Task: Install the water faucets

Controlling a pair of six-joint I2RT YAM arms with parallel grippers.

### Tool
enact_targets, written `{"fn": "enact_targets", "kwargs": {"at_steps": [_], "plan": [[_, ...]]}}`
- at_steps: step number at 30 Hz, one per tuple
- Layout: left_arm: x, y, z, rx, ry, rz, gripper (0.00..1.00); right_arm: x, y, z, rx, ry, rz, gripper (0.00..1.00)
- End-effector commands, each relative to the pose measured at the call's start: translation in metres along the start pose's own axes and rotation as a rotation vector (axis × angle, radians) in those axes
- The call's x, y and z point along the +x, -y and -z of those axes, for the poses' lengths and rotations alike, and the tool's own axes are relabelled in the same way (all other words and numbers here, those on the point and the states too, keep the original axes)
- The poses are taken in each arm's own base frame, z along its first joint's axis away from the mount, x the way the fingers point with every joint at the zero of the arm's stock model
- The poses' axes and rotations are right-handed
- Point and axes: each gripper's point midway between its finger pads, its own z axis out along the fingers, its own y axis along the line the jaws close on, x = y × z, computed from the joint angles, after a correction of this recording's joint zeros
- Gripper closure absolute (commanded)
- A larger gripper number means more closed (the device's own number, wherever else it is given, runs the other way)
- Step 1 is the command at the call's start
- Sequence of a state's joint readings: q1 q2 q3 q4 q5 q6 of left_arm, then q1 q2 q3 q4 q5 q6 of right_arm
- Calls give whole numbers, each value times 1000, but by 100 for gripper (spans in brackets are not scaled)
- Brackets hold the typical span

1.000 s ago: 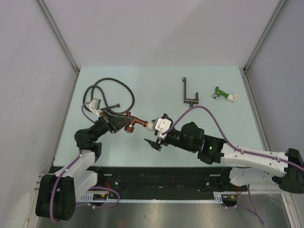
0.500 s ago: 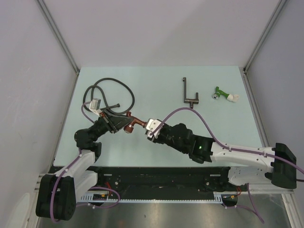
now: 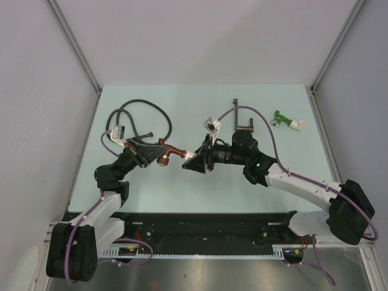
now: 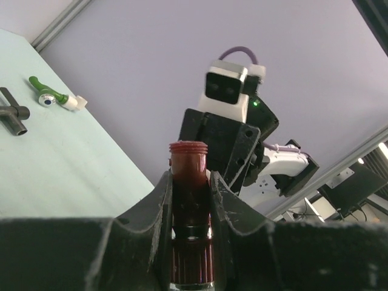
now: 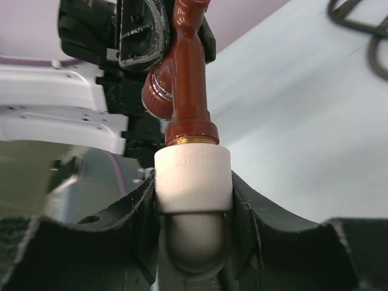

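The reddish-brown water faucet (image 3: 171,154) is held in the air between both arms. My left gripper (image 3: 155,154) is shut on its ribbed body (image 4: 188,182), with the threaded end sticking out past the fingers. My right gripper (image 3: 190,160) is shut on the white elbow fitting (image 5: 193,176) at the faucet's other end, and the copper body (image 5: 189,79) rises from it. A green faucet (image 3: 284,119) with its own white fitting lies at the table's far right, also seen in the left wrist view (image 4: 56,97).
A coiled black hose (image 3: 143,117) lies at the back left, behind my left arm. A dark T-shaped handle piece (image 3: 241,119) lies at the back, left of the green faucet. The pale green table (image 3: 200,188) ends at grey walls on three sides.
My right gripper has closed on the white fitting and rolled its wrist over, its camera now on the far side. The left arm still holds the faucet, barely shifted.
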State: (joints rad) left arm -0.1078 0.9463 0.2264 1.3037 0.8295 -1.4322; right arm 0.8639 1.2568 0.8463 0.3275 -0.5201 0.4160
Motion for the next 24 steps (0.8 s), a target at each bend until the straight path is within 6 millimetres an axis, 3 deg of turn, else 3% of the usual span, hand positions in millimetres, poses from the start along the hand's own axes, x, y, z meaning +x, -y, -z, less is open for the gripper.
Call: {"fn": "enact_targets", "kwargs": {"at_steps": [1,6,9,12,13,16,19,24], "plan": [[5,74,9,307,7,-372,100,-44,-33,-1,-216,78,-276,100],[5,75,9,309,8,-375,100,-39,-30,-8,-246,57,-378,100],[5,76,10,310,7,-375,100,-40,-20,-6,-172,77,-346,92],[5,76,10,311,8,-374,100,-45,-10,1,-73,113,-249,66],[4,75,9,307,10,-370,100,-46,-8,4,-50,119,-224,52],[5,74,9,306,8,-365,100,-51,0,15,35,144,-107,30],[4,73,9,303,9,-364,100,-55,5,26,98,156,5,18],[4,71,9,298,8,-358,100,-54,3,36,173,143,242,14]]}}
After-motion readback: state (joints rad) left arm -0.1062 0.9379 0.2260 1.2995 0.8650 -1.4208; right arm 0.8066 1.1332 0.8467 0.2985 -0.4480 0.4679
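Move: The white fitting sits between your right fingertips, about 1 cm left of the right hand point and level with it. The red faucet it is mounted on has its middle some 7 cm to the left and 1 cm farther out. Down on the table, about 25 cm lower, the grey hose lies some 21 cm ahead and 21 cm left, the grey faucet some 23 cm ahead and 20 cm right. From the left hand, the fitting is about 10 cm right and 3 cm back. Keep the right fingers closed on the white fitting and roll that wrist some 20 degrees clockwise, as seen from behind the right hand, to screw the fitting farther onto the red faucet. Then open the gripper wide and back off up and to the right, about 4 cm each way and a little forward, rolling the wrist back. Hold the red faucet in the left gripper throughout. ##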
